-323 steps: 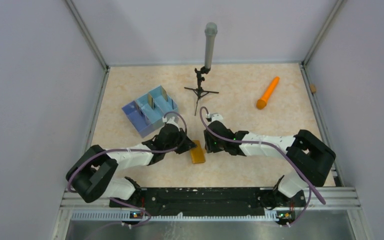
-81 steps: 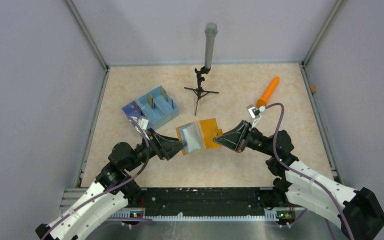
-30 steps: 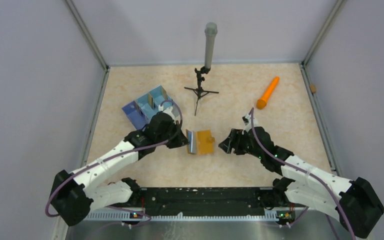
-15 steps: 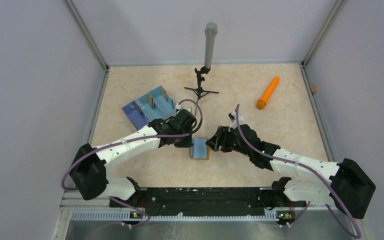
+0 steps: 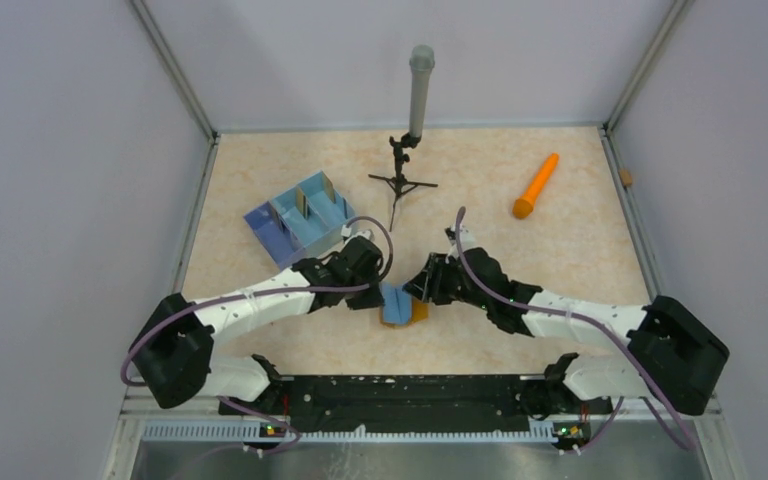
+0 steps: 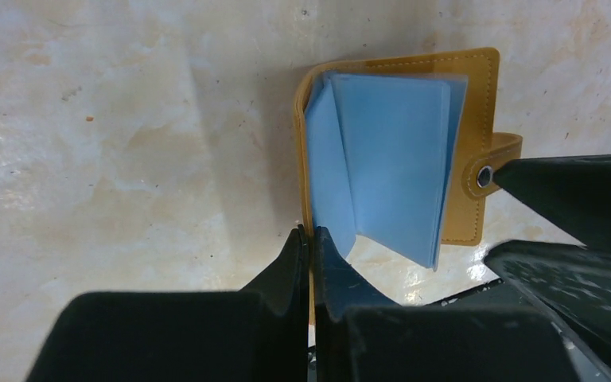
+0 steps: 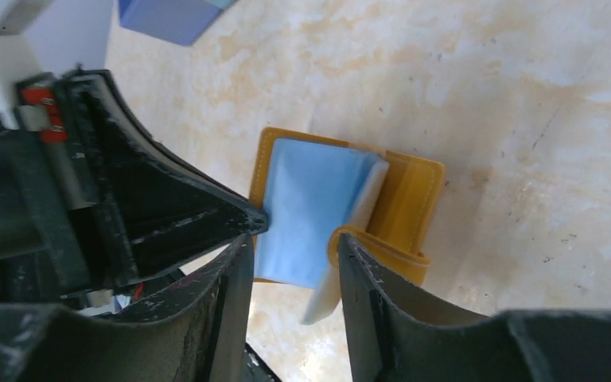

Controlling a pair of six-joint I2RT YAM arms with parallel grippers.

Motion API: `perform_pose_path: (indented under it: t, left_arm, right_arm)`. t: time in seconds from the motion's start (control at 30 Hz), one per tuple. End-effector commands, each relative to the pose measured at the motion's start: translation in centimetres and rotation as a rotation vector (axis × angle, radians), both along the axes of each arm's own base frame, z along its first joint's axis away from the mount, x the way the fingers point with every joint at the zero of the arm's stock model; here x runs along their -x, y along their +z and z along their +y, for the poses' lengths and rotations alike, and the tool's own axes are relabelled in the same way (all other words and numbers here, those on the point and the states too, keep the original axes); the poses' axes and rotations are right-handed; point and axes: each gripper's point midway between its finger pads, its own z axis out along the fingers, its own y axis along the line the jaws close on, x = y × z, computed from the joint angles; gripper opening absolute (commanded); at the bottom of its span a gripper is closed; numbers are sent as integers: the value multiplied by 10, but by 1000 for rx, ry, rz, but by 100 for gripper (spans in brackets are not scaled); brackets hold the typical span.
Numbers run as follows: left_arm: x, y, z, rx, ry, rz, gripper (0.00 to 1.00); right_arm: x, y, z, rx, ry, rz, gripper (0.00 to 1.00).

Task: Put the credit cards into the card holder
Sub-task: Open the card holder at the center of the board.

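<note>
The card holder [image 5: 417,311] lies open on the table, mustard cover down, blue pocket leaves [image 6: 394,159] fanned upward. My left gripper [image 6: 310,232] is shut on the cover's left edge [image 6: 312,274]. From the right, my right gripper [image 7: 293,243] stands open around the free edges of the leaves [image 7: 310,207]; its right finger [image 7: 366,278] touches the snap tab [image 7: 382,255]. In the top view the left gripper [image 5: 378,290] and the right gripper [image 5: 422,290] meet over the holder. Two grey-brown credit cards [image 5: 302,203] [image 5: 328,188] stand upright in the blue tray.
The blue divided tray [image 5: 272,232] sits behind my left arm. A grey tube on a black tripod [image 5: 405,172] stands at the back centre. An orange cone-shaped stick [image 5: 535,186] lies at the back right. A small brown piece [image 5: 626,177] rests by the right wall.
Both grippers are still together at the near centre, and the card holder has come down nearer the front. The right gripper has reached its leaves and its jaws are partly open.
</note>
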Motion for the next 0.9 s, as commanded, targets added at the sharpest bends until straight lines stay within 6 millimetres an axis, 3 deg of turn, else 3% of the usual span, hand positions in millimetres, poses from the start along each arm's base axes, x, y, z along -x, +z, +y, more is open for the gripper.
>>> perform_pose_path:
  t: [0.0,0.2,0.5,0.7,0.87]
  left_arm:
    - [-5,9,-14,140,24,-32,0]
    - [-1,6,-16,196,11,-25,0]
    - [-3,-4,-4,168,44,-22,0]
    - [-3,-20,6,152,74,-1,0]
    - [-5,-35,19,71,80,-11,1]
  right_arm:
    - [1,-2,21,-26,70,7,41]
    - [-2,-24,28,47,96,37,35]
    - [-21,-63,-25,336,-93,42,26]
    - [-15,-85,-41,436,-100,77,10]
    - [-14,-93,-53,492,-119,84,3]
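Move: The loose blue page of the card holder, which the right hand goes for, has its free edge standing almost straight under that hand, some 7 cm down. The card holder's middle is about 2 cm to its left, level ahead and 9 cm below; the snap tab is about 3 cm to its right, level ahead, 8 cm below. The left hand already pinches the holder's left edge; from it the page edge is about 6 cm to the right, level ahead, 1 cm below. The right hand sinks about 9 cm to the half-open card holder, almost straight down at first and then swinging some 5 cm to the right with the blue page, tipping to point more steeply down while its half-open fingers close nearly shut on the page's free edge. The left hand keeps its pinch on the holder's left edge as the counter-hold, easing down about 2 cm and tilting slightly. ##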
